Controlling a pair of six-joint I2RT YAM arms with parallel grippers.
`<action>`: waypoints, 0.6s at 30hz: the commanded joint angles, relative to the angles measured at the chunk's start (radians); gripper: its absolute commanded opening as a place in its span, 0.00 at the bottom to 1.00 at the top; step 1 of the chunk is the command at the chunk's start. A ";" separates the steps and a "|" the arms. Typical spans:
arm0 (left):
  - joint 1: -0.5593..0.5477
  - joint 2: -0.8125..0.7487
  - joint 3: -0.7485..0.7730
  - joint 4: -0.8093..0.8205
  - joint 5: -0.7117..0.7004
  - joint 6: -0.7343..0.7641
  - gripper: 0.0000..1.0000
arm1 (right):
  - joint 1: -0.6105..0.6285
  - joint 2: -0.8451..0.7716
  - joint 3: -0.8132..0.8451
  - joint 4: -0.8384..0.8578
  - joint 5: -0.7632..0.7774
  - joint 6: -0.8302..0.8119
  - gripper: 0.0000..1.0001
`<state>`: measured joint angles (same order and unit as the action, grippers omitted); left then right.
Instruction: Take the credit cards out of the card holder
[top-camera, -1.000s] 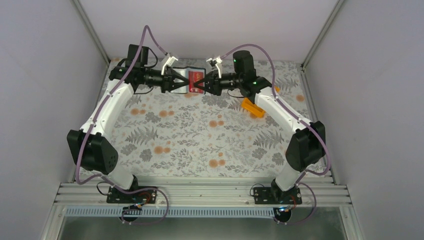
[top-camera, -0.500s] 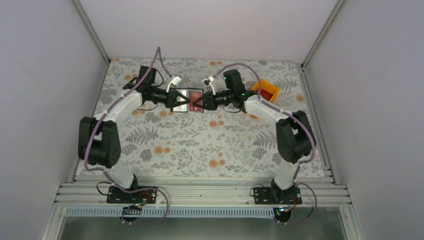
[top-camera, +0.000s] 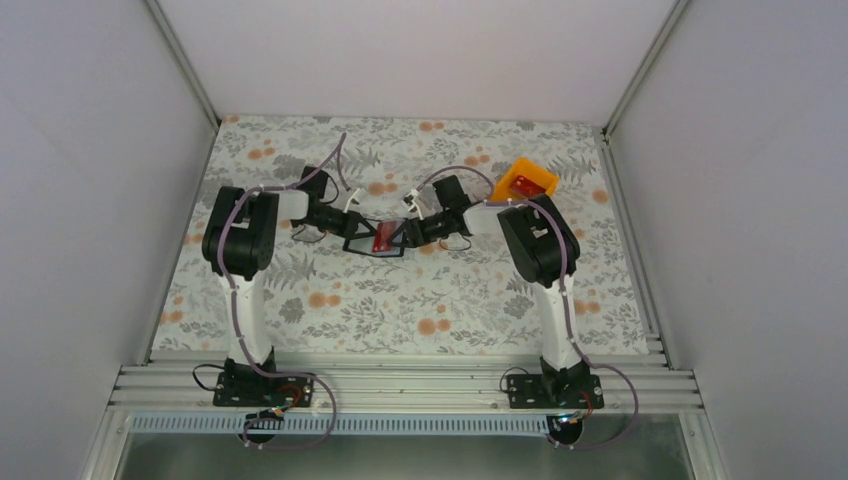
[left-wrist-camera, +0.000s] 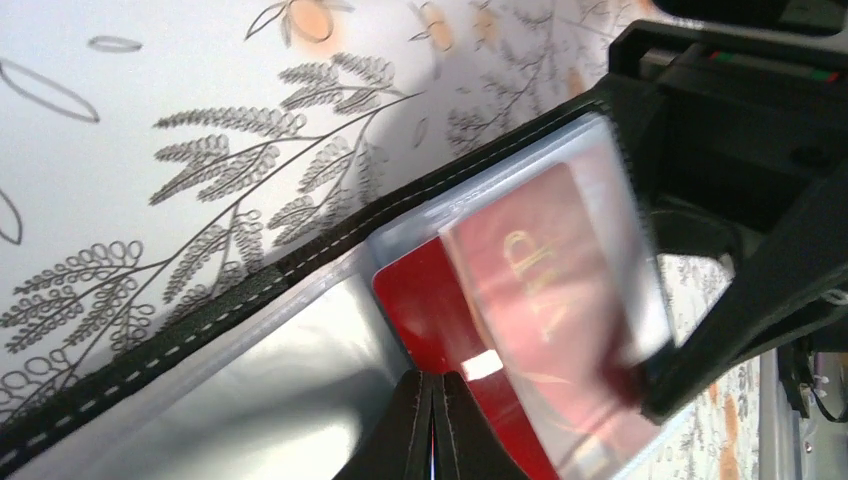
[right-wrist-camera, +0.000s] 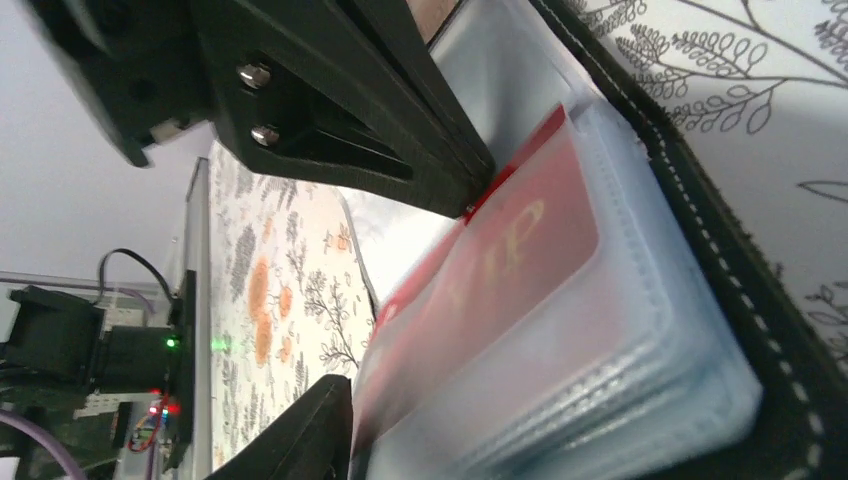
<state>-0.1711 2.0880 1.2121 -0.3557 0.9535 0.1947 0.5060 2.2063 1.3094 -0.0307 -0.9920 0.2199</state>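
Observation:
The card holder (top-camera: 366, 243) lies open on the flowered cloth between both grippers, its black stitched edge (left-wrist-camera: 250, 285) and clear sleeves showing. A red credit card (left-wrist-camera: 430, 305) sticks partly out of a sleeve; the rest of it sits inside the clear sleeve. My left gripper (left-wrist-camera: 438, 385) is shut, pinching the holder's sleeve right at the bare card's edge. My right gripper (top-camera: 405, 232) stands open at the holder's other side. One of its fingers (right-wrist-camera: 305, 430) rests beside the sleeve stack (right-wrist-camera: 600, 330); the other is near the holder's edge.
An orange bin (top-camera: 541, 181) stands tilted at the back right with something red inside. Both arms are folded low over the middle of the cloth, cables looping above them. Walls close in the cloth on three sides.
Both arms have brought the holder down from the air at the back to the cloth nearer the middle. The right gripper's jaws have spread apart; the left stays shut.

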 joint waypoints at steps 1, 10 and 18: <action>0.002 0.047 0.030 0.036 -0.012 0.014 0.02 | -0.024 0.028 0.046 0.024 -0.022 0.012 0.39; 0.008 0.032 0.004 0.034 -0.036 0.001 0.02 | -0.047 0.026 0.030 -0.002 0.020 0.041 0.24; 0.010 -0.076 0.010 -0.022 -0.008 0.027 0.08 | -0.048 0.032 0.045 0.003 -0.003 0.072 0.04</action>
<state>-0.1593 2.0743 1.2190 -0.3542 0.9291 0.1913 0.4641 2.2322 1.3380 -0.0448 -1.0294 0.3061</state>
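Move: The open card holder lies under both hands. The right hand's parted fingers stand around the outer edge of its clear pocket stack, whose middle is some 3 cm to their left and level. The red card in that stack is about 3 cm left of the right hand and 1 cm farther out. From the left hand's shut tips, the card is roughly 3 cm to the right, level, 1 cm below; the holder's middle is 1 cm right. The right fingers close on the outer edge of the clear pocket stack and pinch it, while that hand eases about 1.5 cm forward and 1 cm to its right, rolling some 5 degrees. The left hand, still shut, sinks about 1 cm to press on the holder beside the red card's inner edge, holds there, then rises about 1.5 cm. ##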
